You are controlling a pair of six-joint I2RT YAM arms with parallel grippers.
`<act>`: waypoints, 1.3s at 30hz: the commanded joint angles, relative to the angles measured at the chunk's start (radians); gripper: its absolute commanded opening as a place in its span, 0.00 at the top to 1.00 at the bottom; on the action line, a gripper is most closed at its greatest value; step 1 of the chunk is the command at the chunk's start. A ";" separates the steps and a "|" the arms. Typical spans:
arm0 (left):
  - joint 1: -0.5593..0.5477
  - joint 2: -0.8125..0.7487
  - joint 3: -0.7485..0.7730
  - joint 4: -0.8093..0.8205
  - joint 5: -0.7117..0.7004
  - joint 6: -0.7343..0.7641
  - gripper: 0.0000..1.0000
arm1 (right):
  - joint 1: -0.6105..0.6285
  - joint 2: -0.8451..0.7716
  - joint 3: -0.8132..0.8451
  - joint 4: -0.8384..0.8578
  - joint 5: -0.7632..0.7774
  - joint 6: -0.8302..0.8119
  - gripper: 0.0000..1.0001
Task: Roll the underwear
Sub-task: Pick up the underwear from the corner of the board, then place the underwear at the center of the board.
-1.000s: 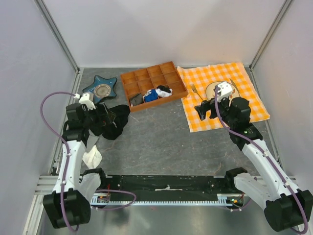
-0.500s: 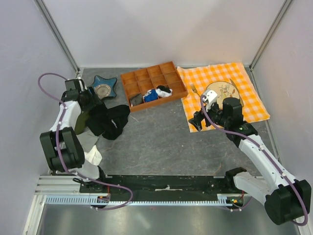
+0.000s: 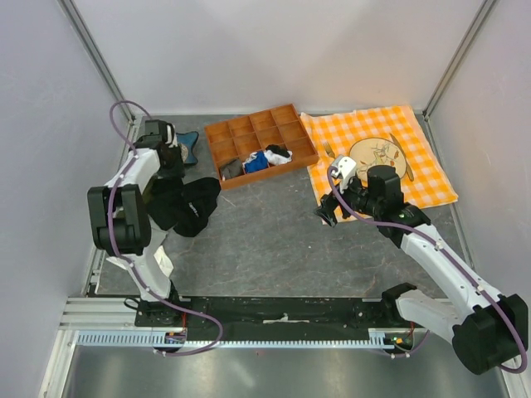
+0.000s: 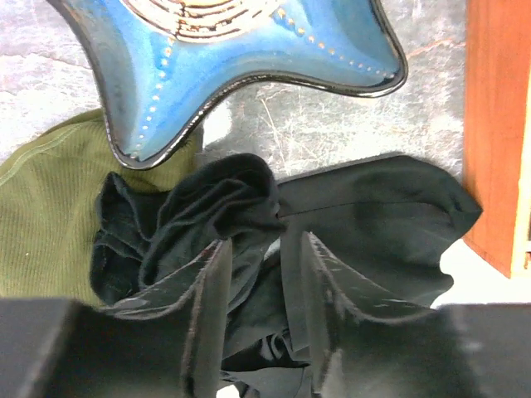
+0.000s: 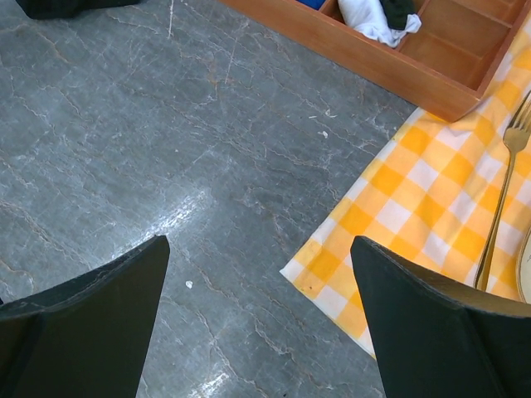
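Observation:
The underwear (image 3: 192, 207) lies as a crumpled black heap on the left of the table, beside the star dish. In the left wrist view the underwear (image 4: 373, 207) spreads to the right, with a bunched black fold at its left end. My left gripper (image 3: 169, 170) points down onto that heap. The left gripper (image 4: 265, 240) stands half narrowed, open, with black fabric lying between its fingers (image 4: 207, 315) but not clamped. My right gripper (image 3: 326, 214) hovers wide open over bare table; the right gripper (image 5: 259, 242) holds nothing.
A blue star dish (image 4: 249, 50) sits just behind the heap, and an olive-green cloth (image 4: 50, 207) lies to its left. The orange compartment tray (image 3: 217, 133) holds small cloths. A checked cloth (image 3: 431, 166) carries a plate (image 3: 377, 153) and fork (image 5: 506, 166). A white cloth (image 3: 158, 265) lies near left.
My left arm swung back toward the star dish and its jaws narrowed over the black fabric. My right gripper moved left and nearer, off the checked cloth, staying wide open.

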 commanded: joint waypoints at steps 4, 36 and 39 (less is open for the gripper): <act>-0.017 0.007 0.063 -0.073 -0.123 0.078 0.98 | 0.002 0.005 0.045 0.016 -0.004 -0.016 0.02; -0.719 -0.616 0.296 -0.128 0.247 -0.280 0.98 | -0.065 -0.035 0.058 -0.021 -0.105 -0.057 0.02; -0.802 -0.584 0.238 -0.051 0.287 -0.313 0.98 | -0.081 -0.032 0.057 -0.025 -0.116 -0.060 0.02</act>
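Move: The crumpled black underwear lies right under the left hand's open fingers, its far corner between the tips; its middle is some 9 cm back and about 2 cm down. The star dish sits about 9 cm straight ahead, the flat black garment roughly 10 cm back and 9 cm right, the olive cloth some 5 cm back and 8 cm left. From the right hand, the underwear is around 55 cm left, 4 cm ahead and 12 cm lower. The left fingers shut on the far corner of the crumpled black underwear after a small dip and keep it pinched as the arm lifts it about 35 cm, drawing back some 18 cm. From halfway up the hand swings right, about 27 cm in all, away from the star dish and towards the right hand, tipping its fingers up and turning clockwise roughly 40 degrees each. ##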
